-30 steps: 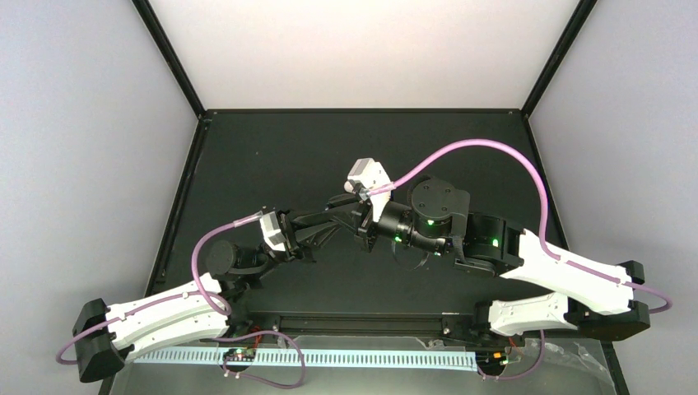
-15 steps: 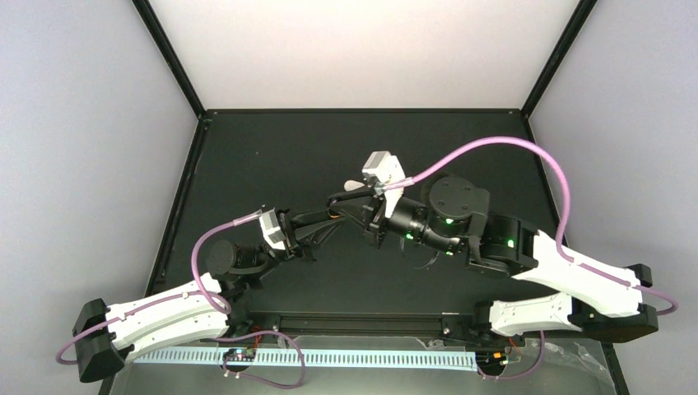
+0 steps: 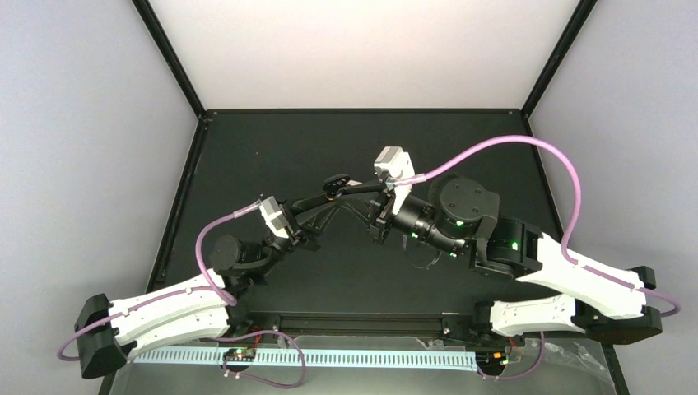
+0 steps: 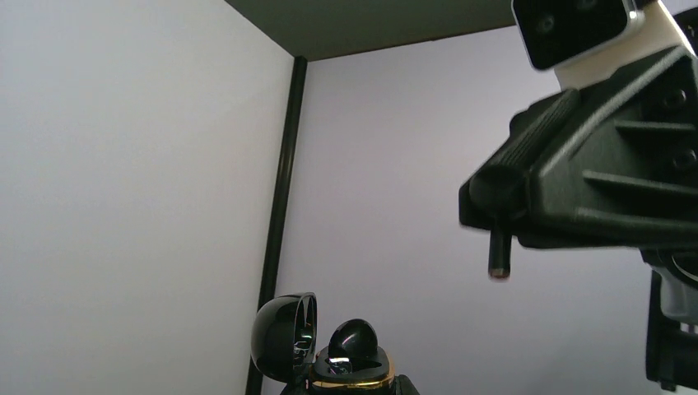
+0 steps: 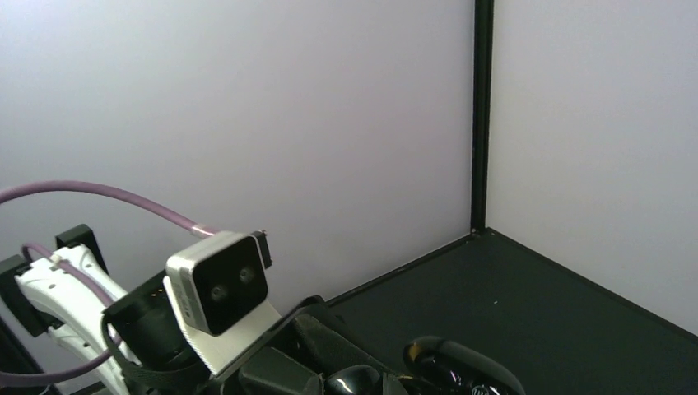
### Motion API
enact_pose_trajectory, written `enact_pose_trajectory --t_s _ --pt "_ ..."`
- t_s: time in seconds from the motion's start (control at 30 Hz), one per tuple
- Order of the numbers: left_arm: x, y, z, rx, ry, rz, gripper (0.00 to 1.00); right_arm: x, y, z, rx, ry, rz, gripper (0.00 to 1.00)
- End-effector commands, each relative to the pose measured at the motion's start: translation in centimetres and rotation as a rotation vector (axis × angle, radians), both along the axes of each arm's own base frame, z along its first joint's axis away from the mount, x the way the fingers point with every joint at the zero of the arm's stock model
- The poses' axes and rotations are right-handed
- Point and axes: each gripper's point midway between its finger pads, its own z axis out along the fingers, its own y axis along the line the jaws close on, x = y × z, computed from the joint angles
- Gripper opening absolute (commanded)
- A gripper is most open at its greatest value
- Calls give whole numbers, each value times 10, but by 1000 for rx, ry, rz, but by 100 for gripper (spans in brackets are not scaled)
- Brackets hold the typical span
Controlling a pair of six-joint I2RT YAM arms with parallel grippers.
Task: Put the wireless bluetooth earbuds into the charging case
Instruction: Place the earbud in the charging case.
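The charging case (image 4: 354, 368) is glossy black with a gold rim, and my left gripper (image 4: 354, 388) is shut on its base. Its lid (image 4: 284, 336) stands open to the left. One black earbud (image 4: 354, 339) sits in the base. In the top view the case (image 3: 333, 184) is a dark round shape held above mid-table. My right gripper (image 4: 527, 216) hangs up and to the right of the case, and a dark earbud stem (image 4: 498, 257) pokes down from its shut jaws. In the right wrist view a glossy black earbud (image 5: 355, 380) shows between that gripper's fingers, beside the case lid (image 5: 463, 366).
The black table mat (image 3: 272, 156) lies under both arms, inside pale walls with black corner posts (image 5: 480, 115). The left wrist camera (image 5: 218, 286) sits close in front of the right gripper. Purple cables (image 3: 502, 144) arch over the right arm.
The right arm has drawn back to the right. The left gripper has carried the case farther from its base and a little to the right, so the two grippers stay close together.
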Motion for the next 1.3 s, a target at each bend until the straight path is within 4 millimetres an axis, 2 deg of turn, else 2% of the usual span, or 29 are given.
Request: enact_pose_trajectory --t_s 0.0,0.43,0.83,1.27 --pt "5 9 25 -60 -34 59 2 15 -2 8 71 10 -96 12" --pt "7 4 23 -30 -63 89 2 31 15 -6 2 16 -164 11" --pt "5 8 23 -18 -94 110 2 35 14 -21 -44 45 -183 11" --pt "1 4 20 -1 -110 94 2 40 17 -22 -48 65 -199 11"
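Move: The right gripper holds the loose earbud, stem down. The open charging case, still gripped by the left fingers, lies about 3 cm ahead of the right hand, 3 cm to its left and some 6 cm below. The seated earbud is about 4 cm ahead, 3 cm left and 5 cm below, and the raised lid 5 cm ahead, 4 cm left and 5 cm below. For the left hand, the case sits at its own fingertips, its middle barely 1 cm above the hand point. Bring the right gripper forward about 3.5 cm and 2 cm left, sinking some 3 cm as it goes, so the earbud's stem comes down to the case's rim beside the seated earbud; turn the hand about 10 degrees clockwise and keep the pinch. Ease the left gripper about 1 cm forward with the case, holding it open side up. ##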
